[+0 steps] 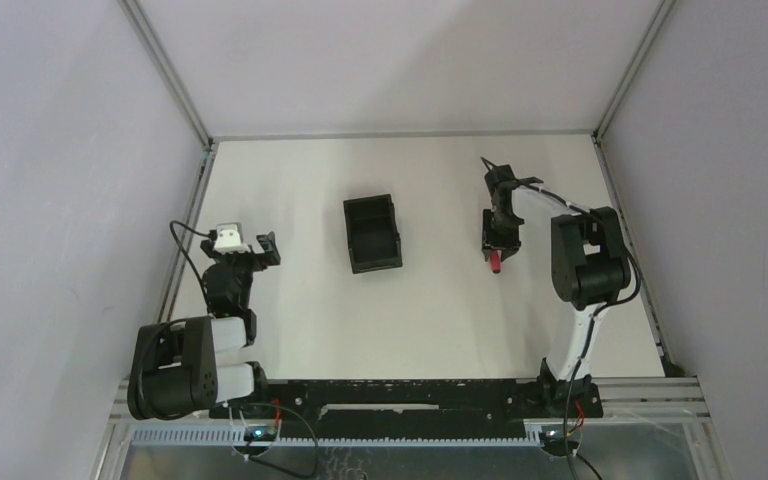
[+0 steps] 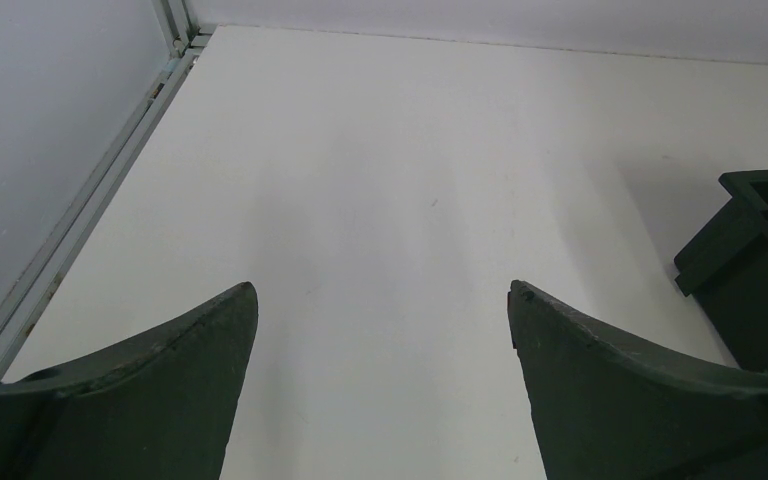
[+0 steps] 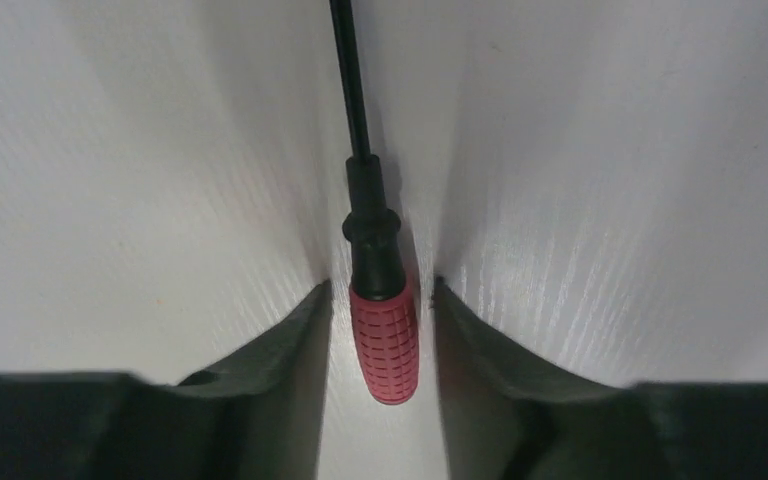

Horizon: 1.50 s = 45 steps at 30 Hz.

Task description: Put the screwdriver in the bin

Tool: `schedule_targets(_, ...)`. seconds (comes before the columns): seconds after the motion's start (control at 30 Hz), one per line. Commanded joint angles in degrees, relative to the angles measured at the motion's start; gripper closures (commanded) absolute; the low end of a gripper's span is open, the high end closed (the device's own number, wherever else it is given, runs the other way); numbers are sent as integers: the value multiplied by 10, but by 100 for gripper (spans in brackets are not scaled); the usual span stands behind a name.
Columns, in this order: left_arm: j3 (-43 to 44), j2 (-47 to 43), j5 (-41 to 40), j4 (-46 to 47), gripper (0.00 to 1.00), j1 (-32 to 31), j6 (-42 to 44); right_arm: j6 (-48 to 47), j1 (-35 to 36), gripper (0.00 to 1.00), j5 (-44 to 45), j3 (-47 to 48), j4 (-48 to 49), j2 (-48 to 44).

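Note:
The screwdriver (image 3: 385, 340) lies flat on the white table, its red ribbed handle toward the camera and its thin dark shaft pointing away. My right gripper (image 3: 380, 283) is lowered over it and open, one finger on each side of the handle with a narrow gap on both sides. From above, only the red handle end (image 1: 497, 264) shows below the right gripper (image 1: 498, 245). The black open-top bin (image 1: 372, 262) stands mid-table, left of the screwdriver. My left gripper (image 2: 382, 287) hangs open over bare table, with the bin (image 2: 750, 270) at its right.
Grey walls and an aluminium frame rail (image 1: 188, 225) close the table in on the left, back and right. The left arm (image 1: 210, 330) sits folded near the front-left corner. A black mounting rail (image 1: 400, 395) runs along the near edge.

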Motion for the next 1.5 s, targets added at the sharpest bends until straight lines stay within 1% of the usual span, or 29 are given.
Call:
schedule_targets(0.0,14,-8,-7,9,0,-4,12,-5,11,71,37,4,16,23)
schedule_targets(0.07,14,-8,-7,9,0,-4,12,-6,12,99,42,5,9,9)
schedule_targets(0.13,14,-8,-7,9,0,-4,12,-12,10,100,40,15,-8,-12)
schedule_targets(0.23,14,-8,-7,9,0,-3,12,-23,1,100,27,59,-76,-43)
schedule_targets(0.37,15,-8,-7,9,0,-4,12,-39,-20,100,-16,145,-199,-68)
schedule_targets(0.47,15,-8,-7,9,0,-4,12,-41,-32,100,-17,211,-283,-80)
schedule_targets(0.57,15,-9,-6,9,0,-3,12,-33,-35,100,-17,283,-338,-87)
schedule_targets(0.63,15,-8,-6,9,0,-4,12,-28,-35,100,-17,313,-354,-90)
schedule_targets(0.77,14,-9,-6,9,0,-4,12,-7,-33,100,-35,369,-365,-84)
schedule_targets(0.87,14,-8,-6,9,0,-4,12,12,-14,100,-33,396,-367,-64)
schedule_targets(0.93,15,-8,-7,9,0,-4,12,29,13,100,-32,417,-355,-50)
schedule_targets(1.07,14,-9,-7,9,0,-4,12,53,92,100,-65,479,-314,-6)
schedule_targets(1.13,14,-8,-7,9,0,-4,12,58,143,100,-76,548,-306,36)
schedule_targets(1.17,15,-8,-7,9,0,-4,12,59,156,100,-83,571,-309,60)
schedule_targets(1.23,15,-8,-7,9,0,-4,12,61,196,100,-96,660,-313,109)
schedule_targets(1.3,14,-9,-7,9,0,-3,12,61,225,100,-105,715,-308,148)
schedule_targets(1.37,15,-9,-8,9,0,-3,12,58,247,100,-109,720,-276,160)
schedule_targets(1.47,14,-9,-7,9,0,-4,13,37,274,100,-88,669,-212,139)
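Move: The screwdriver lies on the table under the right hand, its red handle already between the part-closed fingers; its middle is about 2 cm ahead of the grip point, neither left nor right of it and 1 cm below. The bin stands roughly 27 cm to that hand's left, 5 cm farther forward and 3 cm higher. From the left hand, the screwdriver is some 52 cm to the right, 3 cm ahead and 12 cm down. The screwdriver's red handle is pinched as the right fingers close from about half open, low at the table. The hand then lifts it some 20 cm almost straight up and swings left about 25 cm to the bin, a little forward too, the wrist turning counter-clockwise by 25 degrees and tipping the fingertips forward and left; the grip keeps hold. ##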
